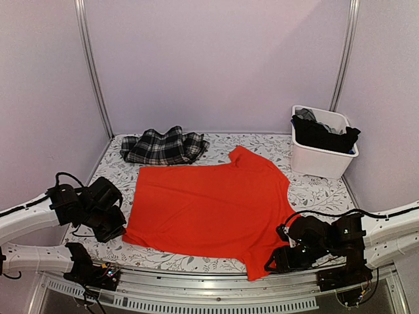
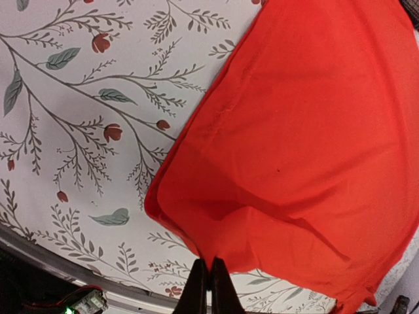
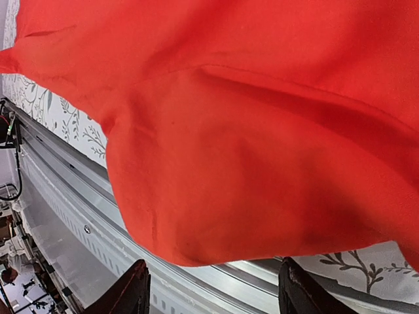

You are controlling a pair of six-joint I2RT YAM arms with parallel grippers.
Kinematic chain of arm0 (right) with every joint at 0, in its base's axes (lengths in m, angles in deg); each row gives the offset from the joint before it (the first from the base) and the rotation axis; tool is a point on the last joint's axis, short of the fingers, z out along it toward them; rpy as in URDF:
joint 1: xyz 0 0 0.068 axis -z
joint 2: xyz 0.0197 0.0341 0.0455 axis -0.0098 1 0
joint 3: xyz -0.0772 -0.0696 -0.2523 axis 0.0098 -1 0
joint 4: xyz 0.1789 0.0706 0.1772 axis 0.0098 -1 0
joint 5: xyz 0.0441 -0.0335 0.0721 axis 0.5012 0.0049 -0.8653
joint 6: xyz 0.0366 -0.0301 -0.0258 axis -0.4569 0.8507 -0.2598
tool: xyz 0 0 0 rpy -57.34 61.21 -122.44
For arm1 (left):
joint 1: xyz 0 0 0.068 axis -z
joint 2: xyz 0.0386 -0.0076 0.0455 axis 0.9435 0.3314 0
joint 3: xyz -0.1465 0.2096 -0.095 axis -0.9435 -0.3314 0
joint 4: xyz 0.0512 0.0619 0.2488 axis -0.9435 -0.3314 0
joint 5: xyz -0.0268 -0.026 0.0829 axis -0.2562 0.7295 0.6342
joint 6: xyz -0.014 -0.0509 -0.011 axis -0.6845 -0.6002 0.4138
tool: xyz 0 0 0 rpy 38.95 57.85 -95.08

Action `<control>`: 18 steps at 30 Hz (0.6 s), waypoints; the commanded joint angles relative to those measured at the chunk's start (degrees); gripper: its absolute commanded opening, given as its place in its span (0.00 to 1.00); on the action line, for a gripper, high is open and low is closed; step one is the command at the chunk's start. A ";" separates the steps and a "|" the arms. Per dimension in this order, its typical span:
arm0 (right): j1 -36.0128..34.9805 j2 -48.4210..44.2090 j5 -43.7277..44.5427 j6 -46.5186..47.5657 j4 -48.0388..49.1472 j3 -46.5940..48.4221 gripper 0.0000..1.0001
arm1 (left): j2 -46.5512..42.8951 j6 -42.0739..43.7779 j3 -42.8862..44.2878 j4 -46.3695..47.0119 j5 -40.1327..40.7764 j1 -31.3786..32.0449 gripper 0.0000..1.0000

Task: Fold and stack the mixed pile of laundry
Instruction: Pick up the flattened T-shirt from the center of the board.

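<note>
An orange-red shirt [image 1: 209, 206] lies spread flat in the middle of the table. In the left wrist view my left gripper [image 2: 209, 278] is shut, pinching the near left corner of the orange-red shirt [image 2: 294, 163]. From above, the left gripper [image 1: 121, 229] sits at that corner. My right gripper [image 3: 213, 294] is open just below a rounded corner of the shirt [image 3: 249, 150] that hangs over the metal rail; nothing is between its fingers. Seen from above, the right gripper [image 1: 273, 263] is at the shirt's near right corner. A black-and-white plaid garment [image 1: 163, 145] lies folded at the back left.
A white bin [image 1: 321, 163] at the back right holds dark garments [image 1: 324, 134]. The floral tablecloth [image 1: 314, 196] covers the table. A metal rail [image 3: 78, 216] runs along the near edge, and upright posts stand at the back corners.
</note>
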State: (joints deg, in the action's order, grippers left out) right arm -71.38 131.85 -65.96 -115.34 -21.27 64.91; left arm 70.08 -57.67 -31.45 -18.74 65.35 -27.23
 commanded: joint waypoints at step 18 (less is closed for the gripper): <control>1.37 2.95 2.28 -2.90 3.35 1.79 0.00 | -0.55 0.70 0.49 -0.42 -0.52 -1.17 0.00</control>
State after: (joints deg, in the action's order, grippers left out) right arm -70.25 137.36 -63.66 -118.99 -16.72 64.71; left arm 70.06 -57.78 -31.45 -18.76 65.32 -27.69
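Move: The T-shirt's near right corner lies just in front of my open right fingers, about 2 cm ahead, 1 cm left and 2 cm below. The T-shirt's middle is some 22 cm ahead and 23 cm left; its near left corner, already held by my left fingers, is about 49 cm left and 10 cm ahead. The board's near edge runs right beneath. From my left hand, the near right corner lies about 48 cm right, 8 cm back and 5 cm lower. I ease my right hand about 1.5 cm forward onto the T-shirt's near right corner, turning it some 5 degrees clockwise, then sink it about as far while my widely open fingers shut completely, pinching the red cloth just over the board's near edge. My left hand stays still, fingers shut, and keeps its hold on the near left corner. ##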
